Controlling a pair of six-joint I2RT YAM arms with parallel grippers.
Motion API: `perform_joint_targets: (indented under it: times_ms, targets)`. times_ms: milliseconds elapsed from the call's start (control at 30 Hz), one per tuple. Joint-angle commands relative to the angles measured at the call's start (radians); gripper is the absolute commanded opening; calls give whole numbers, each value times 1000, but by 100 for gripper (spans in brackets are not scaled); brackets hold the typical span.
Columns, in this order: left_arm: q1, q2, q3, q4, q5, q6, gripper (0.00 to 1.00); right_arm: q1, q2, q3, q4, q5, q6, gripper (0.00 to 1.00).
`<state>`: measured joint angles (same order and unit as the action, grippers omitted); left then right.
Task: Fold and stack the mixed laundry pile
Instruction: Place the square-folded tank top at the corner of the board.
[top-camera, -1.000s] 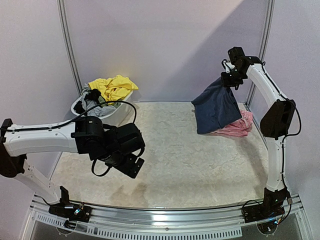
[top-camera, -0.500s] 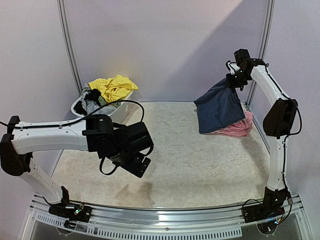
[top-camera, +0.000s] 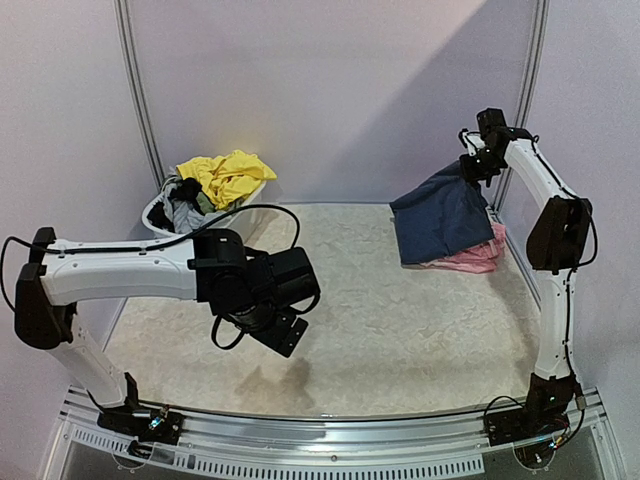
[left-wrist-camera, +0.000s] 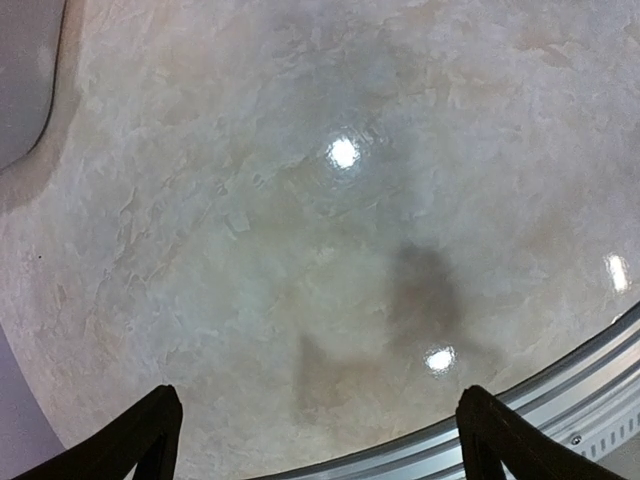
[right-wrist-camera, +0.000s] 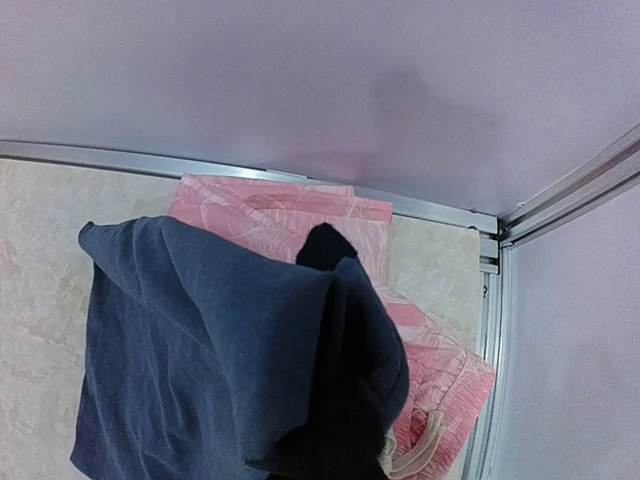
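Note:
My right gripper (top-camera: 477, 166) is raised at the far right, shut on a corner of the navy garment (top-camera: 441, 216). The garment hangs down and drapes over the folded pale pink patterned piece (top-camera: 474, 256) on the table. In the right wrist view the navy garment (right-wrist-camera: 200, 350) wraps my right gripper (right-wrist-camera: 336, 268), a black bit of the garment pokes out, and the pink piece (right-wrist-camera: 290, 208) lies beneath. Yellow (top-camera: 231, 173) and grey (top-camera: 187, 213) pieces are heaped at the far left. My left gripper (top-camera: 283, 331) hovers over bare table, open and empty (left-wrist-camera: 315, 440).
A white tub (top-camera: 160, 215) at the far left corner holds the yellow and grey pieces. A metal rail (left-wrist-camera: 560, 400) runs along the table's near edge. Walls and a corner post (right-wrist-camera: 560, 190) close in behind the pink piece.
My left arm has swung rightward over the table, still open. My right arm has carried the navy garment further right and down, over the pink piece.

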<state>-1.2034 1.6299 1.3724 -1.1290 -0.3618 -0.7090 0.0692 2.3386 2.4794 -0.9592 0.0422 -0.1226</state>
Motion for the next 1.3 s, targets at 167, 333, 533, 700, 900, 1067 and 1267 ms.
perform_joint_targets:
  times_ms: [167, 333, 533, 700, 900, 1067, 1267]
  targets:
    - [38, 33, 45, -34, -6, -14, 98, -39, 66, -30, 54, -21, -20, 0]
    - [48, 40, 50, -34, -8, -16, 98, -41, 82, -68, 53, -12, -29, 0]
    - [56, 41, 51, -35, -14, -15, 98, -47, 96, -70, 88, 46, -30, 0]
    - [59, 41, 51, -38, -14, -11, 98, -61, 108, -62, 105, 49, -32, 0]
    - [63, 33, 47, -44, -19, 2, 98, -101, 114, -60, 113, 83, 2, 66]
    - [73, 17, 43, -34, -24, 19, 98, -101, 84, -29, 104, 67, 62, 87]
    - [79, -19, 16, 5, -37, 48, 98, -98, -7, -48, 96, 32, 105, 90]
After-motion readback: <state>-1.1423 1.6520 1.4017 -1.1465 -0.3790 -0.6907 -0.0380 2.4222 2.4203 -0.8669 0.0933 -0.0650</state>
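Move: The pink garment, folded near the board's far right corner, is where the right hand is taking the navy tank top; its middle lies about 8 cm back, 4 cm left and 18 cm below. The tank top's hanging body centres some 8 cm back, 8 cm left and 11 cm below, and the board's corner is about 6 cm ahead, 9 cm right and 20 cm below. From the left hand the pink garment lies roughly 35 cm ahead, 39 cm right and 11 cm lower. Still pinching the tank top by its far right corner, the right hand lowers it about 6 cm onto the pink garment while easing right towards the side wall. It then sweeps farther right, some 7 cm in all, opening its fingers nearly wide on the way and letting go, with a slight clockwise turn; it ends rising a little. ##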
